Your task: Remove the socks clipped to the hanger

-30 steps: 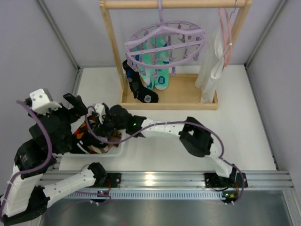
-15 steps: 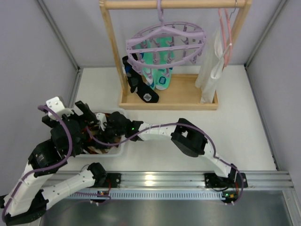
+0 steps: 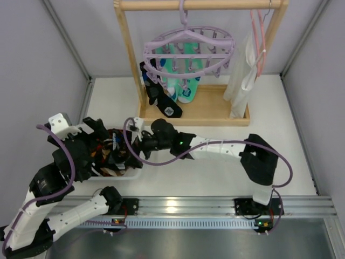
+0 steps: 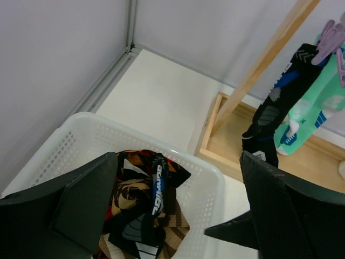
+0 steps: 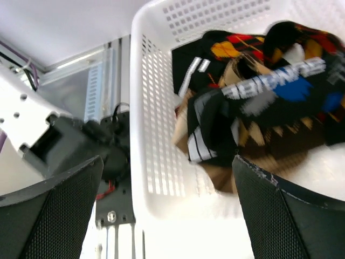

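Observation:
The lavender hanger (image 3: 188, 49) hangs from the wooden rack's top bar. Teal-and-white socks (image 3: 183, 82) (image 4: 318, 110) and a dark navy sock (image 3: 157, 99) (image 4: 277, 105) hang from its clips. More socks, brown argyle, striped and dark (image 3: 110, 154) (image 4: 143, 202) (image 5: 259, 108), lie piled in the white basket (image 3: 129, 174) (image 5: 141, 113). My right gripper (image 3: 133, 144) (image 5: 167, 216) hovers open over the basket's right side, holding nothing. My left gripper (image 3: 96, 141) (image 4: 178, 216) is open above the basket's left side, also holding nothing.
The wooden rack (image 3: 132, 65) stands on its tray base (image 3: 215, 110) at the back. A thin pink hanger (image 3: 261, 38) with a long white cloth (image 3: 242, 75) hangs at its right end. Grey walls close in on both sides.
My right gripper has gone from shut to open over the basket and drawn back to the right. My left arm has come down a little over the basket's left side.

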{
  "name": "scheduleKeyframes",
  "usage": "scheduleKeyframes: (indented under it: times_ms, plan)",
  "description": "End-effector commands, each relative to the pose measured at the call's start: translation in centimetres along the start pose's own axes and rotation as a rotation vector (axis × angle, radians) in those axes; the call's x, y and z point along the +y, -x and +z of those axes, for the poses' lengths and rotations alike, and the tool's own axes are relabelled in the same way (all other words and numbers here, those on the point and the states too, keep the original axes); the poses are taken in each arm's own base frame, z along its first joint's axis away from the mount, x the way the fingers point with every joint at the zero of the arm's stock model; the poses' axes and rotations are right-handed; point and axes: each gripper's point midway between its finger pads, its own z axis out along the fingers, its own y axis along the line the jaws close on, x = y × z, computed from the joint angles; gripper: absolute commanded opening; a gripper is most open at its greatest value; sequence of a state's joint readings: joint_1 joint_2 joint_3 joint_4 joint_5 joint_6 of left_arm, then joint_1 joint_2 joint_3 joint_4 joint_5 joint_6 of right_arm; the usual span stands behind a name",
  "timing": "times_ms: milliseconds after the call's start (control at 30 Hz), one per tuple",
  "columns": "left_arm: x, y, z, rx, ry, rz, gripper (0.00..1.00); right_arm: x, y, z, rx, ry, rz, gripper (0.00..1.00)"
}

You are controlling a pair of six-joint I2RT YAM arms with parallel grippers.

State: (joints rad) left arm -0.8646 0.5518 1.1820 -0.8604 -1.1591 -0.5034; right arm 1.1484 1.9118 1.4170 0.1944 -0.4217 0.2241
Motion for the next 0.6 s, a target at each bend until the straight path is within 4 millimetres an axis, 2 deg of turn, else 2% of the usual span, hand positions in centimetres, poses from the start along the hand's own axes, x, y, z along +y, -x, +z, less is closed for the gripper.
scheduleKeyframes:
  times_ms: [0,33,67,133,167,200,233,267,333,367,400,433,467,500,533,567]
  plan:
    - [-2.5,-0.2,-0.1,0.038,-0.104,-0.013,0.99,0.2,4.9,-4.7,-0.167,-0.037,-0.070,0.99]
    - [-2.9,-0.3,-0.1,0.043,-0.119,-0.015,0.99,-0.2,5.0,-5.6,-0.189,-0.055,-0.067,0.99]
    - [-3.7,-0.4,-0.1,0.047,-0.140,-0.027,0.99,-0.7,4.4,-7.5,-0.193,-0.084,-0.058,0.99]
    - [-5.9,-1.6,-0.2,0.095,-0.226,-0.040,0.99,-2.1,4.0,-9.7,-0.216,-0.155,-0.050,1.00]
    - [-7.7,-1.9,-0.2,0.104,-0.277,-0.069,0.98,-2.1,2.9,-11.6,-0.217,-0.180,-0.045,1.00]
    - [-9.6,-2.9,-0.5,0.144,-0.359,-0.061,0.98,-2.5,2.6,-12.6,-0.223,-0.208,-0.040,0.99]
    - [-10.6,-4.0,-0.4,0.165,-0.381,-0.054,0.99,-3.3,2.2,-13.7,-0.227,-0.256,-0.040,0.99]
    - [-11.7,-4.7,-0.3,0.175,-0.405,-0.054,0.99,-3.9,1.3,-15.7,-0.220,-0.306,-0.029,0.99]
    - [-15.3,-6.4,0.3,0.181,-0.492,-0.022,0.98,-5.3,0.5,-18.2,-0.227,-0.413,-0.017,0.99]
    - [-16.4,-7.0,0.7,0.179,-0.511,-0.001,0.99,-5.5,0.3,-20.5,-0.253,-0.458,-0.019,0.99]
    - [-17.4,-7.4,1.1,0.169,-0.525,0.023,0.99,-5.8,-0.5,-21.8,-0.241,-0.495,-0.009,0.99]
    - [-19.2,-8.1,2.0,0.152,-0.551,0.068,0.98,-6.2,-0.6,-23.3,-0.260,-0.547,-0.005,0.99]
    - [-19.8,-8.9,2.5,0.152,-0.558,0.092,0.99,-5.7,-0.5,-25.6,-0.307,-0.574,-0.009,0.99]
    - [-20.0,-9.3,3.6,0.136,-0.560,0.123,0.98,-5.5,-1.0,-26.5,-0.309,-0.589,-0.004,0.99]
    - [-22.5,-10.2,3.8,0.142,-0.671,0.110,0.99,-5.1,-1.2,-27.3,-0.319,-0.591,-0.008,0.99]
    - [-21.5,-11.5,6.2,0.154,-0.647,0.118,0.98,-4.0,-0.9,-28.6,-0.356,-0.580,-0.024,1.00]
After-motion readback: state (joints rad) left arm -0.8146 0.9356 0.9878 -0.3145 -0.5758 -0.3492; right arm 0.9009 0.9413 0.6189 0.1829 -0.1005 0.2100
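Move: The black sock still clipped to the hanger hangs roughly 28 cm ahead of the left hand, 24 cm to its right and 20 cm lower. From the same hand, the teal socks are about 35 cm ahead, 32 cm right and 17 cm lower, and the basket's middle lies some 5 cm ahead, straight below by about 33 cm. From the right hand, at the basket's right side, the black sock is some 31 cm ahead, 12 cm right and 2 cm lower. The left hand swings away from above the basket towards the hanging black sock, about 19 cm to the right and 9 cm forward while sinking some 7 cm, turning clockwise until its open fingers point forward and somewhat right. At the same time the empty right hand backs off from the basket, some 25 cm to the right with a slight rise, also turning about 30 degrees clockwise with its fingers kept wide open, which clears the way for the left; neither hand touches a sock. ##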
